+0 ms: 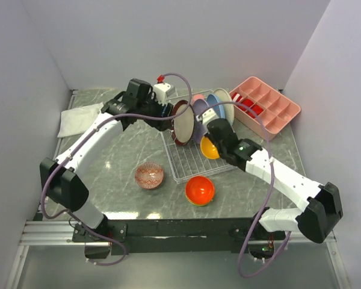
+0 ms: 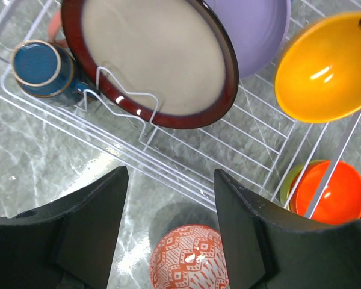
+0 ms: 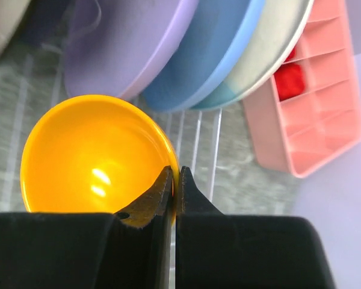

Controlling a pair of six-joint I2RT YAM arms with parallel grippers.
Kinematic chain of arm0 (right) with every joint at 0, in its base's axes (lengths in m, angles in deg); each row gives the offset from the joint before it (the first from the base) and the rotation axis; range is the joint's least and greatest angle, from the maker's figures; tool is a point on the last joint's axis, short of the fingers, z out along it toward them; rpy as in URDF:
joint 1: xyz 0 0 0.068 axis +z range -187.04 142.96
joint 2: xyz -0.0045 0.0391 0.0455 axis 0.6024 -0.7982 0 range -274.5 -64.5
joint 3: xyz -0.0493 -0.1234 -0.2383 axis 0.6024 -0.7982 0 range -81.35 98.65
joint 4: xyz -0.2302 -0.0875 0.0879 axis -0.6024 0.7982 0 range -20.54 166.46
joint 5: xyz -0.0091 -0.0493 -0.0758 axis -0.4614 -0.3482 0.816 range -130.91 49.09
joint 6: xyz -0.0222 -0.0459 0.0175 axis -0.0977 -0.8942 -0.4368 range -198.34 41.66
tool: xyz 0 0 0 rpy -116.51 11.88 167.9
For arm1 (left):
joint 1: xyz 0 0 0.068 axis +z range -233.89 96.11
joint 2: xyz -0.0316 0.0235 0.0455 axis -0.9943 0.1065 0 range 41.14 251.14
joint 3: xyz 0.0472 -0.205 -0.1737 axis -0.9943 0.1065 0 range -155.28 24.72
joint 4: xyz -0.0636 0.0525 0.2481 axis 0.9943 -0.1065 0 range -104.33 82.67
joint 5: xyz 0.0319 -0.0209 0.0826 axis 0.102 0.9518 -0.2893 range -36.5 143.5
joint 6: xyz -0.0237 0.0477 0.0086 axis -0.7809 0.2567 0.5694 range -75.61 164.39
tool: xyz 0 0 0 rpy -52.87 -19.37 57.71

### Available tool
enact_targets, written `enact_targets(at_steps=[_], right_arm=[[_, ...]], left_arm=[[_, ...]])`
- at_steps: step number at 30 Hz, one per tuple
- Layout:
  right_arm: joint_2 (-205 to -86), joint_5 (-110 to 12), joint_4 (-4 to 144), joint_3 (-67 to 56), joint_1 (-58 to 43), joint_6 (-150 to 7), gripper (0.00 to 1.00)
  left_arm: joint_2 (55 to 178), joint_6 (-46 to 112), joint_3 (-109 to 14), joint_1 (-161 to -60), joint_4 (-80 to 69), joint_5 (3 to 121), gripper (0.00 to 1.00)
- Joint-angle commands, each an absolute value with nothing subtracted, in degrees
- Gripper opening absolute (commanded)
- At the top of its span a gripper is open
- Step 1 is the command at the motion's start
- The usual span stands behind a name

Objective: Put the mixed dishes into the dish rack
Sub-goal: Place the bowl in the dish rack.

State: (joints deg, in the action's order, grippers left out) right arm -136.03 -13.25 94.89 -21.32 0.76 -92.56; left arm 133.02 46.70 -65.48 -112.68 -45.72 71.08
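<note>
The white wire dish rack (image 1: pixel 189 168) holds a dark-red-rimmed plate (image 2: pixel 156 57), a lavender plate (image 2: pixel 259 30), a blue plate (image 3: pixel 213 57) and a cream plate (image 3: pixel 271 51), all on edge, plus a navy cup (image 2: pixel 39 67). My right gripper (image 3: pixel 175 171) is shut on the rim of the orange-yellow bowl (image 3: pixel 90 156), which hangs over the rack. Beside the rack's left edge my left gripper (image 2: pixel 171 174) is open and holds nothing. Below it the patterned pink bowl (image 2: pixel 189 259) sits on the table. A red-orange bowl (image 1: pixel 200 190) rests in a lime bowl (image 2: pixel 287 180) at the rack's near corner.
A pink compartment tray (image 1: pixel 266 107) with red items stands at the back right, next to the rack. A white folded cloth (image 1: pixel 78 119) lies at the back left. Walls close in the table on three sides.
</note>
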Motion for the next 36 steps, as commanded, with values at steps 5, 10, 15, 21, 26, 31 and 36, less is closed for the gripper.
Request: enact_targets(at_steps=[5, 10, 15, 21, 26, 31, 36], right_arm=[[-139.55, 4.17, 88.19, -23.96, 5.67, -103.29, 0.0], [-143.77, 9.45, 83.09, -28.26, 6.46, -109.0, 0.0], [-147.46, 12.78, 79.93, -29.41, 7.69, -110.94, 0.0], [-151.76, 15.25, 79.57, -29.41, 9.1, -111.82, 0.0], [-154.94, 16.74, 75.64, -30.81, 10.06, -114.45, 0.0], [-155.46, 17.27, 78.69, -30.29, 15.07, -113.67, 0.0], [-157.75, 15.34, 83.44, -27.22, 17.63, -111.3, 0.0]], left_arm=[[127.8, 46.85, -63.71, -111.83, -42.14, 68.35, 0.65], [126.14, 47.03, -62.39, -111.75, -41.87, 68.0, 0.66], [123.24, 47.03, -59.49, -111.57, -39.94, 67.12, 0.66], [119.72, 46.24, -54.83, -110.52, -37.65, 66.94, 0.66], [116.82, 46.06, -52.54, -110.43, -36.86, 66.95, 0.66], [114.36, 46.06, -49.82, -110.43, -35.54, 65.89, 0.66], [113.04, 45.89, -48.41, -110.43, -34.57, 65.98, 0.67]])
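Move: The right hand holds the yellow bowl by its rim. The rack's open near part, where the bowl is to go, lies about 12 cm below and some 3 cm back. The purple plate stands about 6 cm ahead and 4 cm left, the blue plate 8 cm straight ahead, both roughly 10 cm lower; the orange bowl is 16 cm back, 6 cm left. From the left hand that rack spot is about 17 cm right, 5 cm back and 16 cm down. Downward about 7.5 cm goes the right hand, rolling its left side down some 40 degrees and carrying the yellow bowl in a kept rim grip into the rack's near part, in front of the plates; level by then, it eases about 3 cm left and a little back. The left hand, already empty and open, withdraws left about 5 cm, back and slightly up. ##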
